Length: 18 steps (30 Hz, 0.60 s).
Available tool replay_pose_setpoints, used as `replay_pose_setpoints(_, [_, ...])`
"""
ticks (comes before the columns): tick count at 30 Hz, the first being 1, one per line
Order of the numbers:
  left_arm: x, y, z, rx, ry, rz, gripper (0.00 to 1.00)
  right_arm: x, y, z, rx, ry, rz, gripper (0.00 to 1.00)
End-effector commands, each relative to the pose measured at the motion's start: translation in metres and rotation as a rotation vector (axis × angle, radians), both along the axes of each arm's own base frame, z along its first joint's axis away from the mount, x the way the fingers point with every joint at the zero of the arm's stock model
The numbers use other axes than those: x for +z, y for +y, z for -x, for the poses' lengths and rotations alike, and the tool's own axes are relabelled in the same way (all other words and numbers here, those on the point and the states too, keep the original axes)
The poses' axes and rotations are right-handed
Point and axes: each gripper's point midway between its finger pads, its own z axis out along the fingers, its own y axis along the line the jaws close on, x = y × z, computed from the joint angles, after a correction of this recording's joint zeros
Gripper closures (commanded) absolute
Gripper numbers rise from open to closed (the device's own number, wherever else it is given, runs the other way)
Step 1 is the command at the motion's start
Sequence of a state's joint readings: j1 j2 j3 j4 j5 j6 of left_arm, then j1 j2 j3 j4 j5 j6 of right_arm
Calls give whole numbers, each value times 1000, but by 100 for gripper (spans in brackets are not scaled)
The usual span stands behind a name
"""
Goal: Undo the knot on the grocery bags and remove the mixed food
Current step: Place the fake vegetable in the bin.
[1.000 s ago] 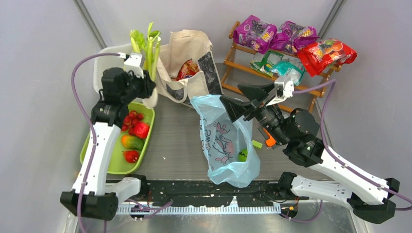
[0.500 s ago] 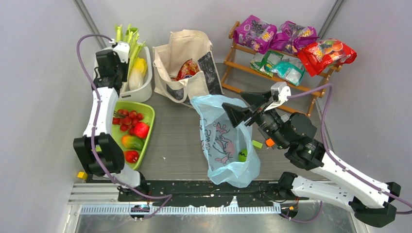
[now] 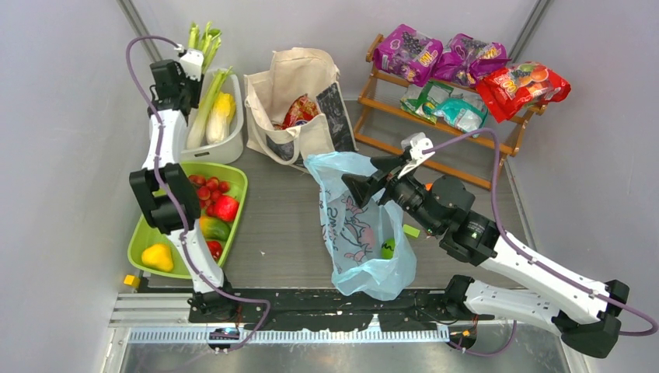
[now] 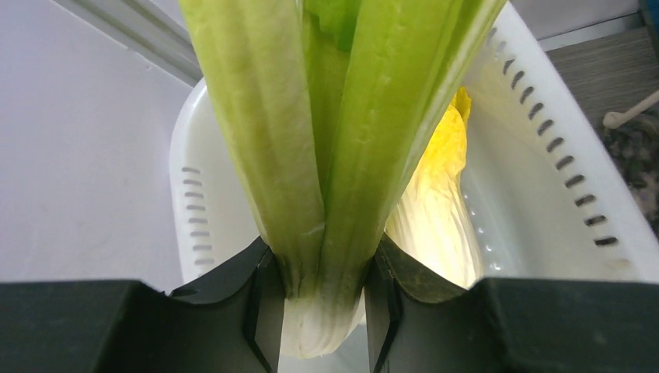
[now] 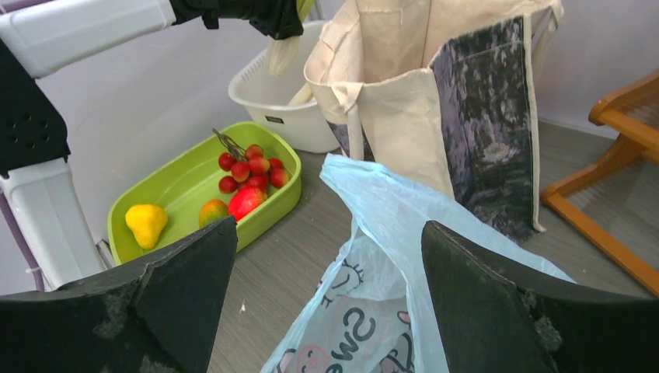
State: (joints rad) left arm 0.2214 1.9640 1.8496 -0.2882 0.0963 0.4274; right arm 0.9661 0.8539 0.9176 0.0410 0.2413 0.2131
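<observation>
My left gripper (image 3: 186, 71) is shut on the pale base of long green-white stalks (image 4: 322, 194), holding them upright over the white tub (image 4: 544, 179). A yellow vegetable (image 4: 439, 202) and another stalk (image 3: 203, 109) lie in the tub. The light-blue bag (image 3: 353, 225) stands at the centre with its mouth gaping. No knot shows on it, and a green fruit (image 3: 388, 249) lies inside. My right gripper (image 5: 330, 264) hangs open just above the bag's rim, touching nothing. The cream canvas tote (image 3: 299, 85) behind holds a red snack packet (image 3: 299, 111).
A lime tray (image 3: 237, 221) at the left holds red fruits (image 3: 211, 193) and a yellow fruit (image 3: 158, 256). A wooden rack (image 3: 388, 101) at the back right carries purple, teal and red packets. Grey walls close in on both sides.
The left arm swung from beside the tote to the back left, carrying the stalks over the tub. The right gripper moved down, closer to the blue bag's mouth.
</observation>
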Motion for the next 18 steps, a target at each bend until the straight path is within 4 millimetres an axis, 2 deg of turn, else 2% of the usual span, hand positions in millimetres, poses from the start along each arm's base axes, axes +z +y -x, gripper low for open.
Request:
replay_pose_setpoints(1, [0,14,-20,13,-27,9,100,-5,-3,-2,-15,20,5,5])
replay_pose_setpoints(3, [-11,21,-21,29,5,16,99,-7,-5,-4,-23,25,8,5])
replay_pose_setpoints(5, [-21,29,-20,55,23,19,92,-8,-6,-6,-32,28,9,4])
replay_pose_setpoints(7, [-30,35,-18,63,36,17,76,-10,-6,-8,-38,32,15,4])
replay_pose_setpoints(9, [-33,38,-17,70,38,25,45,-10,-5,-10,-39,33,16,5])
replay_pose_setpoints(10, [-31,39,-16,77,35,33,33,-10,-5,-10,-37,33,16,4])
replay_pose_setpoints(12, [-25,37,-14,74,22,51,20,-11,-4,-10,-34,35,20,5])
replay_pose_setpoints(16, [-8,18,-11,-1,-2,110,2,-14,-5,-10,-36,41,17,5])
replay_pose_setpoints(18, [1,9,-7,-19,-15,146,1,-15,-8,-10,-44,43,14,4])
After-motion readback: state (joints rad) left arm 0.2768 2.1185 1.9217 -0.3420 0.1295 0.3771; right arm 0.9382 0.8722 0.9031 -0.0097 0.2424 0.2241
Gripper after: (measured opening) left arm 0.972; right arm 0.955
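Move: The left hand already holds the leafy celery stalk over the white bin, whose middle is roughly 15 cm below, 3 cm back and 1 cm to the right. In the bin, the first celery lies about 5 cm right and 1 cm back, and the yellow cabbage about 9 cm right and 2 cm back, both some 14 cm below. The bin is roughly 48 cm left, 30 cm ahead and 28 cm below the right hand. Still pinching the celery, the left hand lowers it about 7 cm into the white bin beside the first one, easing some 3 cm left and tipping slightly further nose-down. It then stops and spreads its fingers almost fully, letting go and staying astride the stalk. The open, empty right hand sinks 2 to 3 cm by the blue bag. ##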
